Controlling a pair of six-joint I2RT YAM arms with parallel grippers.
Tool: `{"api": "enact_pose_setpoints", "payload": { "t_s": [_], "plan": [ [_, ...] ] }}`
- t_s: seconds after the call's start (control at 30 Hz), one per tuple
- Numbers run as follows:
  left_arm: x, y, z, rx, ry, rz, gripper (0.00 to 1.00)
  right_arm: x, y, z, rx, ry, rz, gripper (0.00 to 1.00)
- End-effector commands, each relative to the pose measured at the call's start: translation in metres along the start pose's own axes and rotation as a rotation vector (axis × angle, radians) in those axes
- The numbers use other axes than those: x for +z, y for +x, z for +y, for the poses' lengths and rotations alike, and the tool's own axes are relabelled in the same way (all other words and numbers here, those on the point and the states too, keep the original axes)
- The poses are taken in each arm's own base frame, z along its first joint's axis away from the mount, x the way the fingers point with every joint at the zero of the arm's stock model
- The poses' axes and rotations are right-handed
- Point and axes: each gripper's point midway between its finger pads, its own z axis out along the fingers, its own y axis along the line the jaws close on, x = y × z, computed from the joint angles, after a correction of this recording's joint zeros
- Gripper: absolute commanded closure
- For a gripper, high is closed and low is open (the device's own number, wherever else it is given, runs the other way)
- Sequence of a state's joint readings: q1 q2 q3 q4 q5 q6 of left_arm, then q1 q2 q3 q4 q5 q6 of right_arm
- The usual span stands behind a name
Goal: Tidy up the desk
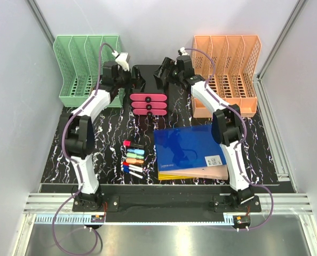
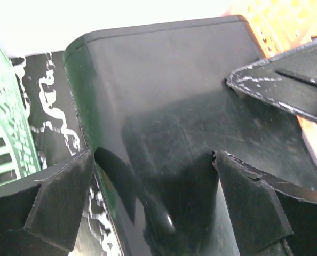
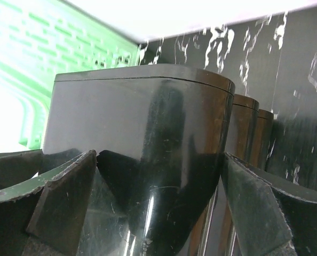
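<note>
The desk [image 1: 110, 133] is black with white veining. At its back centre stands a black drawer unit [image 1: 148, 72] with three pink drawer fronts [image 1: 148, 104]. My left gripper [image 1: 139, 82] is at the unit's left side and my right gripper [image 1: 159, 80] at its right side. In the left wrist view the left gripper [image 2: 153, 160] stands wide open over the unit's glossy top [image 2: 174, 90]. In the right wrist view the right gripper [image 3: 158, 160] is wide open around a rounded corner of the unit [image 3: 148, 117]. Whether any finger touches the unit cannot be told.
A green file rack [image 1: 86, 69] stands at the back left and an orange file rack [image 1: 228, 69] at the back right. Several coloured markers [image 1: 133, 159] lie front centre. A blue folder [image 1: 188, 146] lies on yellow and pink ones at the front right.
</note>
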State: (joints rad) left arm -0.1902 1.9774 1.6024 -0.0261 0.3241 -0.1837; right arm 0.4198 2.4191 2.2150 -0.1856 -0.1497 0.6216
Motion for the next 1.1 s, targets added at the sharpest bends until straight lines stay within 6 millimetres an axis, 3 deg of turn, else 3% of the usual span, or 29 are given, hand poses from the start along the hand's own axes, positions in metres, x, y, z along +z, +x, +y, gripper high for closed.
{"api": "enact_pose_setpoints", "payload": {
  "t_s": [0.0,0.07,0.1,0.13,0.2,0.23,0.37,0.47,0.5,0.57,0.6,0.67,0.7,0.73,0.83,0.87,0.93,0.97,1.03,1.07],
  "plan": [
    [-0.027,0.106,-0.016,-0.015,0.066,0.298,0.01,-0.025,0.057,0.035,-0.082,-0.022,0.139,0.00],
    [-0.037,0.106,-0.020,-0.007,0.073,0.291,0.01,-0.029,0.071,0.026,-0.074,-0.007,0.160,0.00],
    [-0.043,0.118,-0.020,-0.016,0.074,0.314,0.01,-0.035,0.070,0.030,-0.069,-0.013,0.156,0.00],
    [-0.046,0.121,-0.021,-0.018,0.077,0.316,0.01,-0.037,0.081,0.022,-0.064,0.006,0.176,0.00],
    [-0.054,0.127,-0.024,-0.022,0.085,0.325,0.01,-0.045,0.081,0.026,-0.067,0.000,0.162,0.00],
    [-0.056,0.128,-0.025,-0.024,0.087,0.327,0.01,-0.047,0.089,0.020,-0.066,0.014,0.177,0.00],
    [-0.066,0.126,-0.031,-0.024,0.097,0.318,0.01,-0.052,0.091,0.015,-0.078,0.029,0.175,0.00],
    [-0.073,0.110,-0.032,-0.008,0.082,0.289,0.01,-0.055,0.079,0.014,-0.130,0.063,0.161,0.00],
    [-0.079,0.092,-0.036,0.008,0.079,0.262,0.01,-0.053,0.061,0.023,-0.144,0.062,0.129,0.00],
    [-0.086,0.063,-0.040,0.036,0.067,0.208,0.01,-0.055,0.057,0.005,-0.166,0.152,0.167,0.00],
    [-0.095,0.049,-0.044,0.048,0.061,0.182,0.01,-0.057,0.030,0.019,-0.170,0.143,0.121,0.00],
    [-0.107,0.026,-0.049,0.063,0.062,0.138,0.01,-0.059,0.030,-0.003,-0.146,0.211,0.181,0.00],
    [-0.113,0.022,-0.051,0.059,0.063,0.132,0.01,-0.063,0.010,0.012,-0.138,0.180,0.157,0.00],
    [-0.123,0.013,-0.058,0.064,0.079,0.109,0.01,-0.068,0.015,0.005,-0.126,0.205,0.201,0.00],
    [-0.140,0.013,-0.066,0.057,0.098,0.100,0.01,-0.075,0.016,0.009,-0.133,0.215,0.230,0.00],
    [-0.142,0.022,-0.066,0.051,0.097,0.115,0.01,-0.084,0.010,0.017,-0.144,0.209,0.217,0.00],
    [-0.147,0.028,-0.065,0.050,0.088,0.119,0.01,-0.093,0.018,0.015,-0.186,0.252,0.221,0.00],
    [-0.152,0.030,-0.066,0.049,0.088,0.117,0.01,-0.107,0.010,0.026,-0.208,0.239,0.202,0.00],
    [-0.156,0.032,-0.070,0.038,0.106,0.117,0.01,-0.120,0.018,0.023,-0.216,0.262,0.221,0.00],
    [-0.159,0.030,-0.073,0.036,0.110,0.108,0.01,-0.141,0.008,0.038,-0.219,0.236,0.197,0.00]
  ]
}}
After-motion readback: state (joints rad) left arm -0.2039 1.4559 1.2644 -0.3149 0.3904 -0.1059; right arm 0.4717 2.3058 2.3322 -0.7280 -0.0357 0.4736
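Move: The black drawer cabinet is already under my fingertips: its middle is level with my left hand, about 5 cm to its right and 7 cm below. From my right hand it is some 6 cm left and 4 cm back. The green rack stands roughly 23 cm left of my left hand and 4 cm ahead, the orange rack about 29 cm right of my right hand and 5 cm back. The black marker is some 27 cm behind my left hand, 3 cm left. With fingertips still on the cabinet's top near its two sides, I drag it straight back about 6 cm with both open hands. Then my left hand carries on back past the front left corner and rises, about 15 cm in all, coming off the cabinet. My right hand lifts some 3 cm, tilting down and rolling its right side up by about 20 degrees, then eases back, left and down again close over the cabinet's right side. ##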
